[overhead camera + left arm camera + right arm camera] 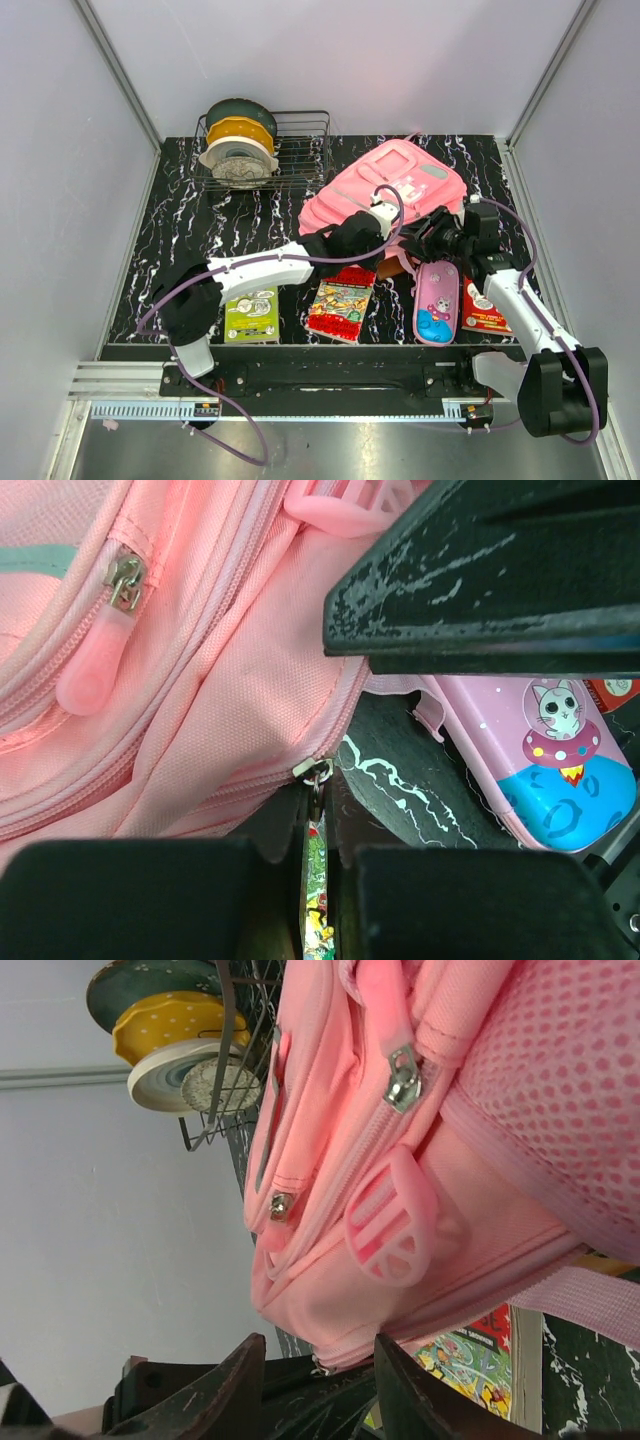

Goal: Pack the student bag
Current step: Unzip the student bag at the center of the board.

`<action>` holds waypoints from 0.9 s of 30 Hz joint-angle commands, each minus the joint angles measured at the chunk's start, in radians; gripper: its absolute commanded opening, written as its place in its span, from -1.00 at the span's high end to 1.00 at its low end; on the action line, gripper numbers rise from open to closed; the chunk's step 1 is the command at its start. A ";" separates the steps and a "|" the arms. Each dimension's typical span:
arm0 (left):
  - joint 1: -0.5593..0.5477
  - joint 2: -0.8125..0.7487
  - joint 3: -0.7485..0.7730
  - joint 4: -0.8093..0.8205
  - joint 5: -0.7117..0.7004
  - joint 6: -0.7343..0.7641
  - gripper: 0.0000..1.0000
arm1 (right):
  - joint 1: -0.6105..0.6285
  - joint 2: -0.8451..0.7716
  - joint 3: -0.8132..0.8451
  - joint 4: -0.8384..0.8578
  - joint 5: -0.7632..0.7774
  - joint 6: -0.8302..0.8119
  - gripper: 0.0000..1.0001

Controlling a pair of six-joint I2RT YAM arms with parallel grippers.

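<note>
The student bag [385, 190] is a big pink backpack lying at the back right of the table. My left gripper [392, 238] is at its near edge. In the left wrist view it [318, 825] is shut on the metal zipper pull [316, 773] of the bag's [200, 680] side zip. My right gripper [420, 240] is just right of it. In the right wrist view its jaws [315, 1375] stand open round the bag's [420, 1110] lower corner, without a grip on the fabric.
A green book [251, 313], a comic book [341, 300], a pink pencil case [437, 300] and a red book [485, 308] lie along the front. A wire rack [300, 130] with stacked plates [238, 140] stands at the back left. Walls close in on three sides.
</note>
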 commanded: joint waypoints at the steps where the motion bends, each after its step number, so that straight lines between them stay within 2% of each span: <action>1: -0.004 -0.021 0.071 0.111 -0.029 -0.010 1.00 | 0.021 -0.016 -0.016 0.008 0.041 0.017 -0.05; 8: -0.006 -0.021 0.071 0.114 -0.023 0.001 1.00 | 0.049 -0.011 -0.021 0.020 0.097 0.040 -0.04; 15: -0.007 -0.023 0.043 0.125 0.011 0.018 1.00 | 0.048 0.076 -0.006 0.173 0.066 0.078 0.03; 19: -0.007 -0.030 0.011 0.125 -0.008 0.018 1.00 | 0.049 0.044 0.021 0.133 0.083 0.055 0.10; 25: -0.007 -0.023 -0.009 0.118 -0.005 0.035 1.00 | 0.049 0.032 0.005 0.126 0.092 0.060 0.31; 27: -0.018 -0.029 -0.015 0.121 -0.018 0.059 1.00 | 0.049 0.042 -0.004 0.147 0.081 0.067 0.65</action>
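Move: The bag's lower corner, beside the zipper end, lies about 1 cm ahead, 2 cm left and 2 cm below the half-open right hand. The left hand already pinches the zipper pull there, with that corner some 2 cm ahead of it, 2 cm right and 1 cm up. From the right hand, the pencil case is about 13 cm back and 7 cm right, and the wallet 5 cm back and 3 cm left, both roughly 9 cm lower. The right hand sinks about 1.5 cm onto the bag's lower corner, then pushes some 1 cm forward and slightly left so that the fabric next to the zipper end comes between its fingertips, and closes from about half open to a third with hardly any turn of the wrist. Meanwhile the left hand stays almost still just beside it, fingers shut, keeping its pinch on the zipper pull. ##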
